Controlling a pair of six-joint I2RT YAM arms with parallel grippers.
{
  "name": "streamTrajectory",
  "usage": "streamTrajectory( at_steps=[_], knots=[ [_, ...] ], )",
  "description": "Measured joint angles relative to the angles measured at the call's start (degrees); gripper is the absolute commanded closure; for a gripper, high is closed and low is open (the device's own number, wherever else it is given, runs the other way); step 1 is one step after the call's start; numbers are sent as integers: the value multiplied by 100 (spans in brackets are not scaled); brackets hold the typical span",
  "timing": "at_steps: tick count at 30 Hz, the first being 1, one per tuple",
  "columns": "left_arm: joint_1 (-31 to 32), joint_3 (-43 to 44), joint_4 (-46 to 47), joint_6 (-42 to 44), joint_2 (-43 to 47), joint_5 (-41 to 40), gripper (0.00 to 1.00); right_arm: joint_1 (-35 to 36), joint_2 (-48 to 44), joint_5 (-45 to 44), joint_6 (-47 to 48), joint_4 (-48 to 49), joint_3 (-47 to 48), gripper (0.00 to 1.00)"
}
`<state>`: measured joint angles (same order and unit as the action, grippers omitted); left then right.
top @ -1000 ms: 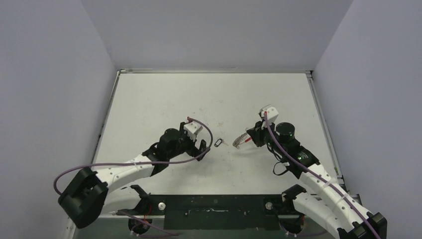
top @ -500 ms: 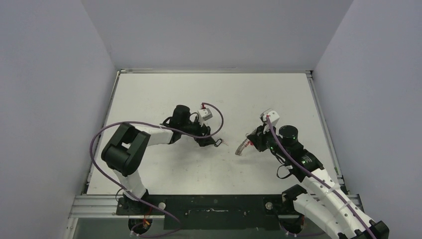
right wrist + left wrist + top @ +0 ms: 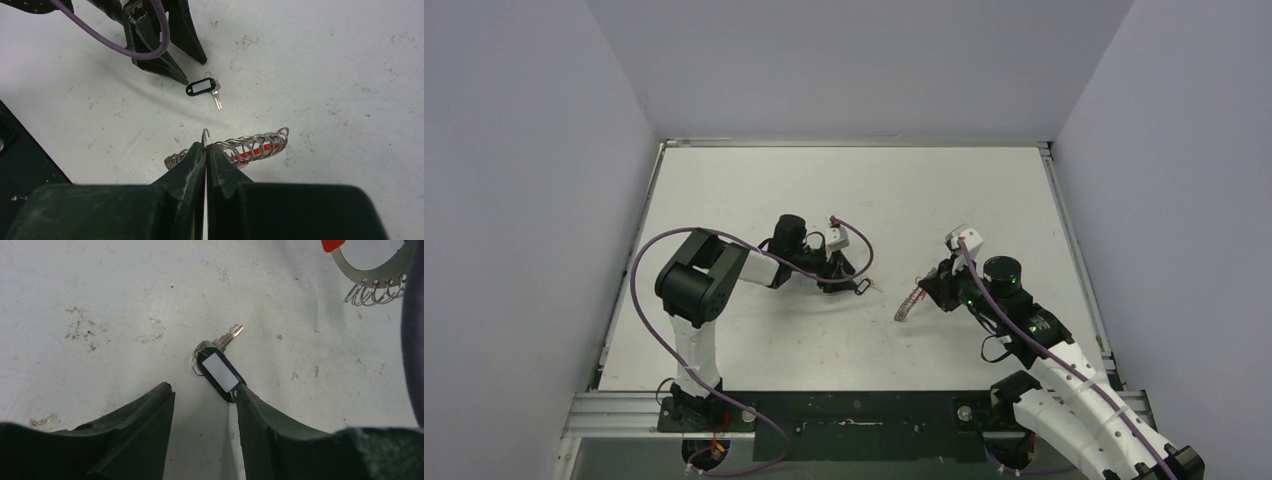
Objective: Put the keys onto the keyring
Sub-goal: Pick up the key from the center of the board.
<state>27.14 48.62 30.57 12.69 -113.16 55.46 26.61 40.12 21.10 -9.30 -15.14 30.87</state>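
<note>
The loose key (image 3: pixel 220 367) lies flat on the white table (image 3: pixel 754 190): a black oblong tag with a white label, a small split ring and a short silver shaft. My left gripper (image 3: pixel 204 388) stands open just short of it, its right fingertip (image 3: pixel 241 390) touching the tag's near end. Nothing lies between the jaws. The keyring (image 3: pixel 257 144), a thin metal ring with a red sleeve and several small silver rings, is pinched in my right gripper (image 3: pixel 206 145), which is shut on its wire. From above, the key (image 3: pixel 862 286) lies between the left gripper (image 3: pixel 844 274) and the keyring (image 3: pixel 908 300).
Grey walls enclose the table on three sides. A black rail (image 3: pixel 854 425) with the arm bases runs along the near edge. The left arm's purple cable (image 3: pixel 150 40) loops above the table beside the key.
The left arm has swung forward and right until its fingers reach the key's tag, and its jaws have narrowed. The right gripper has shifted the keyring slightly nearer.
</note>
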Motion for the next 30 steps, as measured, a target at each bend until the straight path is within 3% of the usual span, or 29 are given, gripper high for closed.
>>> streamTrajectory(
  at_steps=[8,19,30],
  knots=[
    [17,542,-111,42,-317,-133,62,0,2,87,-28,2,-4,100],
    [428,1561,-1947,1029,-498,-463,66,-2,7,83,-28,-9,-39,100],
    [535,1978,-3040,1657,-516,-540,100,-7,7,81,-26,-17,-39,100]
  ],
)
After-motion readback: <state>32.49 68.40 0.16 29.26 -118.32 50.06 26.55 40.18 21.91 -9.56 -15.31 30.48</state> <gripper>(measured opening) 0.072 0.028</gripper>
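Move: The key lies flat on the board about 4 cm to the right of the left gripper, level with it fore and aft and some 1 cm below the finger pads. Its black tag is nearer, roughly 2 cm right and 1 cm back. The keyring hangs in the right gripper, about 10 cm right, 12 cm back and 12 cm higher. From the right gripper the key is some 9 cm ahead, 9 cm left and 15 cm below. Bring the left gripper low over the board, forward about 3 cm beside the tag, then swing it right by some 3.5 cm and back 1.5 cm onto the key's head. Tip the fingers down about 10 degrees with a slight clockwise turn, then, almost in place, close them from half open to pinch the key's head where the tag's ring joins it. ##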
